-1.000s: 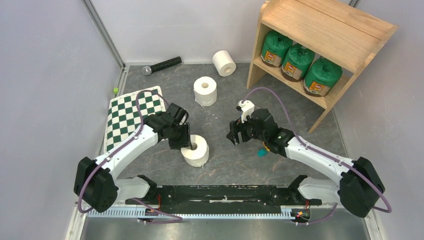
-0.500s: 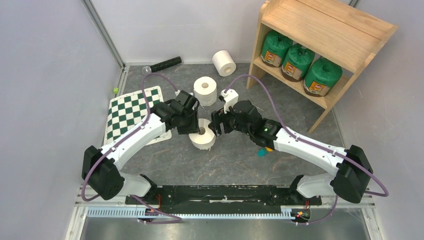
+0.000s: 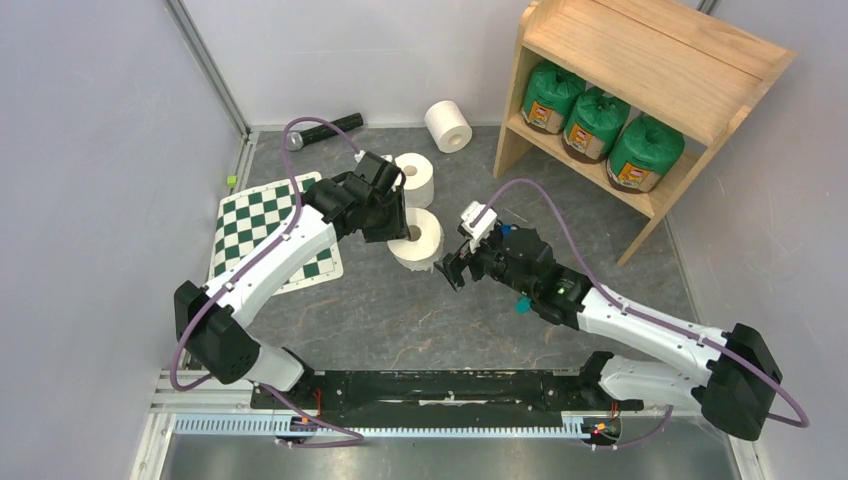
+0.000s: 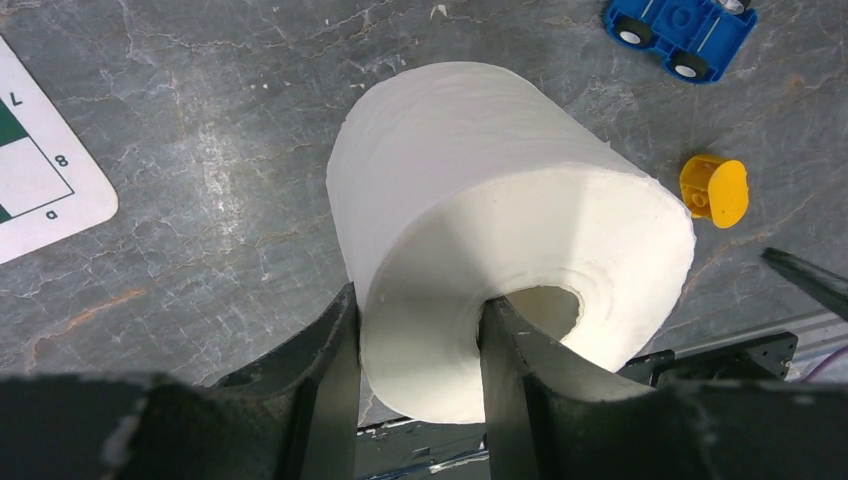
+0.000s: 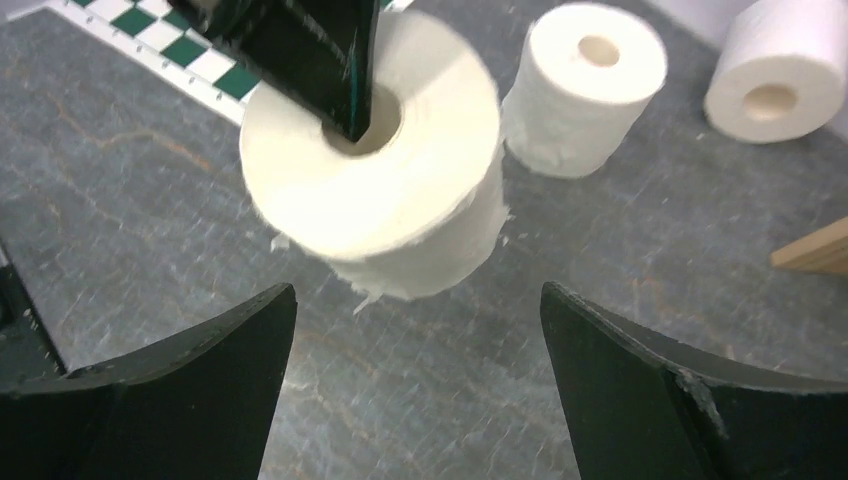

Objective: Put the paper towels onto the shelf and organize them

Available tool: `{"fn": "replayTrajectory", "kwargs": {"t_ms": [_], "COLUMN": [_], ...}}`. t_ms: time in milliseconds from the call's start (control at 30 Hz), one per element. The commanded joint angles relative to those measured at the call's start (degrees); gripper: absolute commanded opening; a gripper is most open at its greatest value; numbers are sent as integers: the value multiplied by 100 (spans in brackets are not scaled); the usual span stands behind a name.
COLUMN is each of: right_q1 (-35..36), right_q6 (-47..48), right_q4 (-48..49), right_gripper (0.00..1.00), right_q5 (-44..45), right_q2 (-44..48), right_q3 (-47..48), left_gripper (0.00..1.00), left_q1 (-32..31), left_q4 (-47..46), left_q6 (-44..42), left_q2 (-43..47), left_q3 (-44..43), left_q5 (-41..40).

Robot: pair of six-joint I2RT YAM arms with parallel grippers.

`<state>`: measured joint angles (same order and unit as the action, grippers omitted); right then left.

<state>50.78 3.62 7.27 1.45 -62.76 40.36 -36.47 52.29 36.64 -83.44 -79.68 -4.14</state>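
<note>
My left gripper (image 3: pixel 401 229) is shut on a bare white paper towel roll (image 3: pixel 419 240), one finger inside its hollow core and the other against its outer wall (image 4: pixel 500 210). The roll hangs tilted above the grey floor. My right gripper (image 3: pixel 451 270) stands open just right of it, the roll (image 5: pixel 380 200) ahead of its fingers and untouched. Two more white rolls stand behind, one (image 3: pixel 416 178) close by and one (image 3: pixel 448 126) near the wall. The wooden shelf (image 3: pixel 650 60) at the back right holds three green-wrapped rolls (image 3: pixel 594 122) on its lower tier.
A green-white checkerboard mat (image 3: pixel 268 232) lies to the left and a black microphone (image 3: pixel 322 131) rests by the back wall. A blue toy car (image 4: pixel 680 35) and a yellow piece (image 4: pixel 715 190) lie on the floor near my right arm. The shelf's foot (image 5: pixel 815 250) is to the right.
My left arm has lifted the white roll and carried it away from the near edge toward the middle. My right gripper came up to it, then drew back a little and opened wider.
</note>
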Motion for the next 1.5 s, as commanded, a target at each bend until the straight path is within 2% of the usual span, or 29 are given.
{"fn": "replayTrajectory", "kwargs": {"t_ms": [0,167,400,700,1033,1267,1400,1467], "right_q1": [10,16,63,99,142,168,168,173], "right_q6": [217,-350,-898,-1101,-1355,-1511,-1497,-1457], "right_q4": [507,-689,-1744,-2364,-2414,-2532,-2619,-2708], "right_gripper": [95,90,85,82,76,63,46,33], "right_q5": [648,929,1043,1278,1420,1653,1686,1713], "right_q2": [-37,-859,-1627,-2116,-2548,-2802,-2750,-2741], "right_q3": [494,1994,3061,3397,3612,3882,3930,4002], "left_gripper": [2,2,2,2,2,3,7,12], "left_q1": [-18,-52,-103,-132,-278,-431,-431,-431], "left_q4": [2,-131,-281,-324,-372,-460,-535,-557], "left_q6": [282,443,532,452,409,437,443,426], "left_q2": [155,307,389,368,330,414,539,613], "left_q3": [-240,-120,-91,-193,-234,-131,-8,13], "left_q5": [-64,-212,-333,-474,-784,-1135,-1291,-1383]}}
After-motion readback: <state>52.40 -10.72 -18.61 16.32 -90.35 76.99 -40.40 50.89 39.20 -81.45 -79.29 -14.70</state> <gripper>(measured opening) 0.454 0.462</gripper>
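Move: The left hand already holds a paper towel roll clear of the table by its wall, one finger in the core; the roll's middle sits about 4 cm right, 1 cm ahead and 4 cm below. For the empty, open right hand that roll is some 5 cm ahead, 8 cm left and 5 cm lower. A standing roll is about 20 cm beyond the held one, and the blue toy car about 14 cm ahead and 12 cm right of the right hand, both down on the table. Up first, nearly 9 cm while already heading forward and to its left, the right hand arcs to the held roll, then sinks about 8 cm and eases on forward, turning clockwise and tipping down some 15 degrees. One finger enters the core, the other stays outside, and they close to pinch the right-hand wall. The left hand keeps its grip, nearly in place, tilting slightly. ##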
